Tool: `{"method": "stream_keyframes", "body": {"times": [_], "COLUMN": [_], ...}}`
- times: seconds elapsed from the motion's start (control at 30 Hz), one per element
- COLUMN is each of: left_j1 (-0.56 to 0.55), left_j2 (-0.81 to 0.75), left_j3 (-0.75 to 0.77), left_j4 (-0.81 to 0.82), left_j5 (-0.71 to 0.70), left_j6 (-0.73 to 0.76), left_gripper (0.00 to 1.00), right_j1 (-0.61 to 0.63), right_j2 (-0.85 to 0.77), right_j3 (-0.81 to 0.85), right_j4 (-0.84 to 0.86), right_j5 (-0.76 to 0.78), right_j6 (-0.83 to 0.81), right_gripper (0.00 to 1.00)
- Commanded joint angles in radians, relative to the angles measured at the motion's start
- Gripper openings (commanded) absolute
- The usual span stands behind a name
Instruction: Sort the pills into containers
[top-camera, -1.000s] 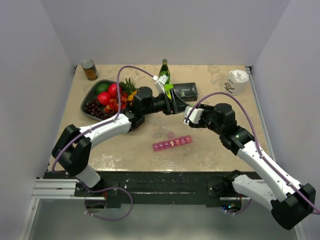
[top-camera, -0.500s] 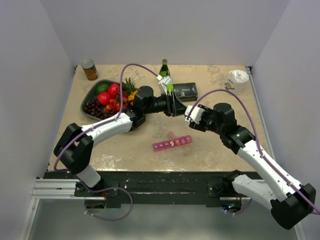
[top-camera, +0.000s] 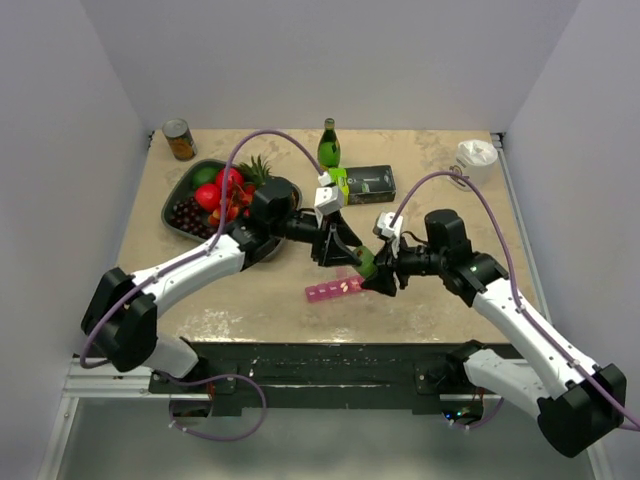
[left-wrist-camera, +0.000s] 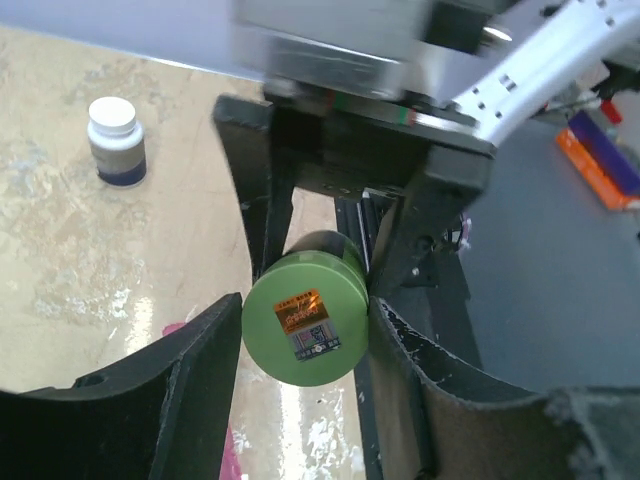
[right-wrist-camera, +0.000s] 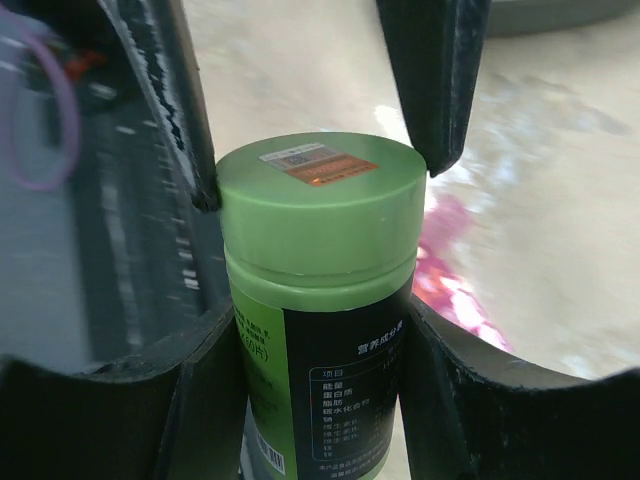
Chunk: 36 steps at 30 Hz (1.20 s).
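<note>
A green pill bottle (top-camera: 367, 264) with a black label hangs over the table between both arms. My right gripper (right-wrist-camera: 318, 330) is shut on the bottle's body (right-wrist-camera: 340, 380). From the opposite side my left gripper (left-wrist-camera: 305, 322) is shut on its green cap (left-wrist-camera: 305, 325), one finger on each side of the rim. Just below them the pink pill organiser (top-camera: 334, 291) lies on the table, and it shows as a pink blur (right-wrist-camera: 452, 283) in the right wrist view. The pills are hidden from view.
A fruit tray (top-camera: 183, 218) stands at the back left, with a tin can (top-camera: 179, 139) behind it. A green glass bottle (top-camera: 329, 144), a black box (top-camera: 368, 183) and a white cup (top-camera: 475, 160) line the back. A white-capped bottle (left-wrist-camera: 115, 140) stands apart.
Both arms have carried the green bottle from near the black box forward and down to just above the pink organiser. The left gripper's fingers have closed in on the cap.
</note>
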Motion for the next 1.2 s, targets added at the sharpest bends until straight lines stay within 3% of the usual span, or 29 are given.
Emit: {"method": "stream_keyframes", "body": {"times": [0.0, 0.1, 0.17, 0.2, 0.23, 0.27, 0.3, 0.37, 0.5, 0.6, 0.67, 0.7, 0.73, 0.8, 1.17], "left_j1": [-0.010, 0.024, 0.086, 0.111, 0.135, 0.181, 0.195, 0.220, 0.222, 0.208, 0.170, 0.148, 0.104, 0.071, -0.058], "left_j2": [-0.081, -0.127, -0.155, -0.166, -0.184, -0.195, -0.202, -0.213, -0.181, -0.134, -0.137, -0.137, -0.121, -0.094, 0.074], "left_j3": [-0.047, -0.082, -0.104, -0.131, -0.150, -0.171, -0.200, -0.204, -0.159, -0.141, -0.104, -0.074, -0.037, 0.040, 0.229], "left_j4": [-0.061, 0.043, 0.175, 0.303, 0.375, 0.444, 0.547, 0.586, 0.441, 0.404, 0.321, 0.155, 0.072, -0.039, -0.285], "left_j5": [0.050, -0.021, -0.030, -0.023, -0.017, -0.015, -0.017, -0.012, 0.009, 0.022, -0.065, -0.110, -0.156, -0.236, -0.415], "left_j6": [0.281, 0.156, -0.015, -0.084, -0.242, -0.318, -0.384, -0.524, -0.720, -0.884, -0.825, -0.762, -0.642, -0.593, -0.440], "left_gripper": [0.37, 0.55, 0.77, 0.79, 0.95, 0.99, 0.99, 0.99, 0.99, 0.99, 0.99, 0.99, 0.99, 0.99, 0.96], "right_j1": [-0.023, -0.029, -0.029, -0.031, -0.034, -0.032, -0.032, -0.032, -0.029, -0.028, -0.025, -0.022, -0.017, -0.008, -0.003], "right_j2": [-0.006, -0.017, -0.024, -0.027, -0.030, -0.035, -0.037, -0.040, -0.058, -0.069, -0.083, -0.083, -0.078, -0.070, -0.061], "right_j3": [-0.036, -0.048, -0.042, -0.031, -0.025, -0.018, -0.001, 0.019, 0.070, 0.081, 0.079, 0.079, 0.079, 0.085, 0.088], "right_j4": [0.288, 0.313, 0.284, 0.239, 0.217, 0.189, 0.145, 0.079, -0.068, -0.089, -0.070, -0.052, -0.040, -0.023, 0.028], "right_j5": [-0.369, -0.379, -0.356, -0.344, -0.318, -0.301, -0.287, -0.226, -0.036, 0.121, 0.165, 0.199, 0.213, 0.242, 0.261], "right_j6": [0.296, 0.367, 0.315, 0.278, 0.223, 0.185, 0.120, 0.021, -0.335, -0.544, -0.599, -0.632, -0.638, -0.644, -0.578], "right_gripper": [0.00, 0.00, 0.00, 0.00, 0.00, 0.00, 0.00, 0.00, 0.00, 0.00, 0.00, 0.00, 0.00, 0.00, 0.00]}}
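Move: At the left hand's fingertips, already pinched, is the green bottle's cap, about 1 cm to the right of the hand point and otherwise level with it. From the right hand, which grips the bottle's body, the cap lies roughly 3 cm ahead, 3 cm left and 4 cm up. The pink pill organizer is some 15 cm below the left hand, 2 cm ahead and 3 cm left; the small white bottle lies about 12 cm ahead, 18 cm right and 14 cm down. Opening wide, the left fingers let go of the cap; the hand backs off left and up, some 7 cm left at most and a little forward, then swings right again with wrist tilting and drops toward the cap, still open. The right hand keeps its hold, dips back a little, then carries the bottle forward and right about 9 cm, rolling it back over some 45 degrees. ##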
